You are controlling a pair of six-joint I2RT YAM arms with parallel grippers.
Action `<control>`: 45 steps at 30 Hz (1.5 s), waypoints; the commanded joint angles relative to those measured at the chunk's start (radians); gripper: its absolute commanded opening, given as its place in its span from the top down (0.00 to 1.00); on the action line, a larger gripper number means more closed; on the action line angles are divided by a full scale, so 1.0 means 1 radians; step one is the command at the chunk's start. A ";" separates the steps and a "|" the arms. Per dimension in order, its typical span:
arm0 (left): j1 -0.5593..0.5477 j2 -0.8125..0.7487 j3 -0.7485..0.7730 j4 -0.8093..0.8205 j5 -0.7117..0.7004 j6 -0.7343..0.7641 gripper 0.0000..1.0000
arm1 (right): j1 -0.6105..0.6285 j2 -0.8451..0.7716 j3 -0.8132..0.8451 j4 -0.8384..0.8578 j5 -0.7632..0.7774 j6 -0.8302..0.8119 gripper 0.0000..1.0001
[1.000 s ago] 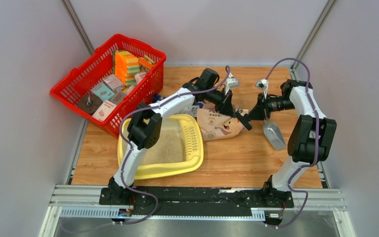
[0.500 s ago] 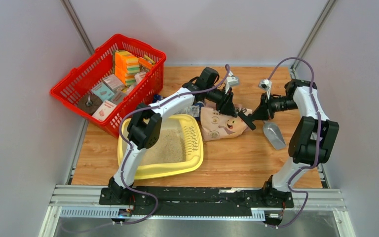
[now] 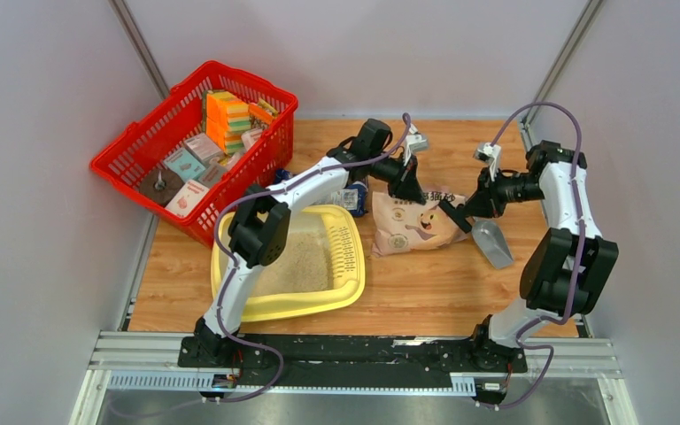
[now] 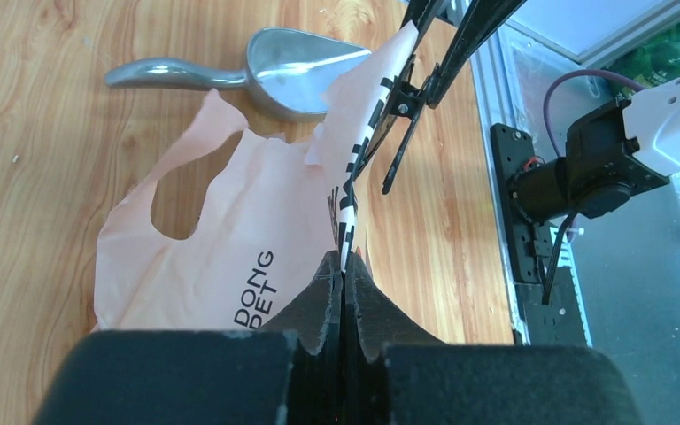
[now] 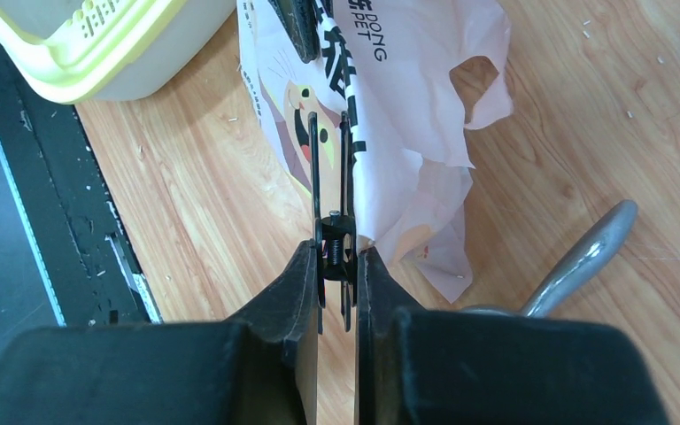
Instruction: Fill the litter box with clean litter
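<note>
The pale-yellow litter box (image 3: 347,292) lies at the near left, with beige clean litter (image 3: 299,266) covering its floor. To its right the tan litter bag (image 3: 416,228) is held up by its top edge. My left gripper (image 3: 406,192) is shut on the bag's top edge (image 4: 347,212), fingertips pressed together around the paper. My right gripper (image 3: 456,217) is shut on a long black clip (image 5: 334,168), whose arms lie along that same printed edge of the bag (image 5: 407,97). The litter box corner (image 5: 88,49) shows in the right wrist view.
A metal scoop (image 3: 493,243) lies just right of the bag, close under the right gripper; its bowl (image 4: 297,66) and its handle (image 5: 584,257) show in the wrist views. A red basket (image 3: 137,159) of boxes stands at the back left. A blue-and-white bag (image 3: 351,197) peeks from behind the left arm.
The right gripper and the tan bag have shifted right, away from the litter box. The bag is still held up by its top edge. The left gripper briefly opened and has shut again on the bag's edge.
</note>
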 commanded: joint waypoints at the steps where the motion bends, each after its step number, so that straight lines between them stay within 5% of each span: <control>1: 0.030 -0.020 0.046 -0.035 0.048 0.032 1.00 | -0.011 0.002 -0.024 -0.295 -0.014 0.002 1.00; 5: 0.065 -0.030 0.120 -0.214 0.005 0.197 1.00 | -0.011 0.021 -0.034 -0.295 0.014 -0.027 1.00; 12: 0.091 -0.041 0.157 -0.300 -0.023 0.251 1.00 | -0.022 0.030 -0.057 -0.294 0.086 -0.044 1.00; 22: 0.131 -0.090 0.069 -0.188 -0.037 0.130 1.00 | -0.094 -0.021 -0.147 -0.295 0.241 -0.065 1.00; 28: 0.111 -0.079 0.083 -0.283 -0.011 0.231 1.00 | -0.123 -0.116 -0.078 -0.297 0.107 -0.081 1.00; 34: 0.091 -0.081 0.077 -0.348 0.003 0.309 1.00 | -0.033 -0.226 0.087 -0.292 0.034 -0.032 1.00; 45: 0.048 -0.112 0.128 -0.526 -0.029 0.567 1.00 | 0.170 -0.242 0.184 -0.280 0.241 -0.166 1.00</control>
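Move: Both grippers work at the bag's folded top. The left already pinches it, and the free stretch of that fold lies about 5 cm to its right and 1 cm back. The bag's body hangs some 11 cm below it, 2 cm back, and the litter box lies about 29 cm left and 11 cm back. From the right gripper, which holds the black clip, the fold is about 6 cm left and 2 cm ahead; the scoop lies 6 cm right, 3 cm ahead, 16 cm down. Keep the clip in the right gripper and draw it off rightward, down and back, about 5 cm each way, then swing it up some 15 cm and back leftward, turning the wrist roughly 30 degrees, so it ends high above the fold. Meanwhile keep the left fingers shut on the fold and pull it about 5 cm left, swinging forward and then back again. ##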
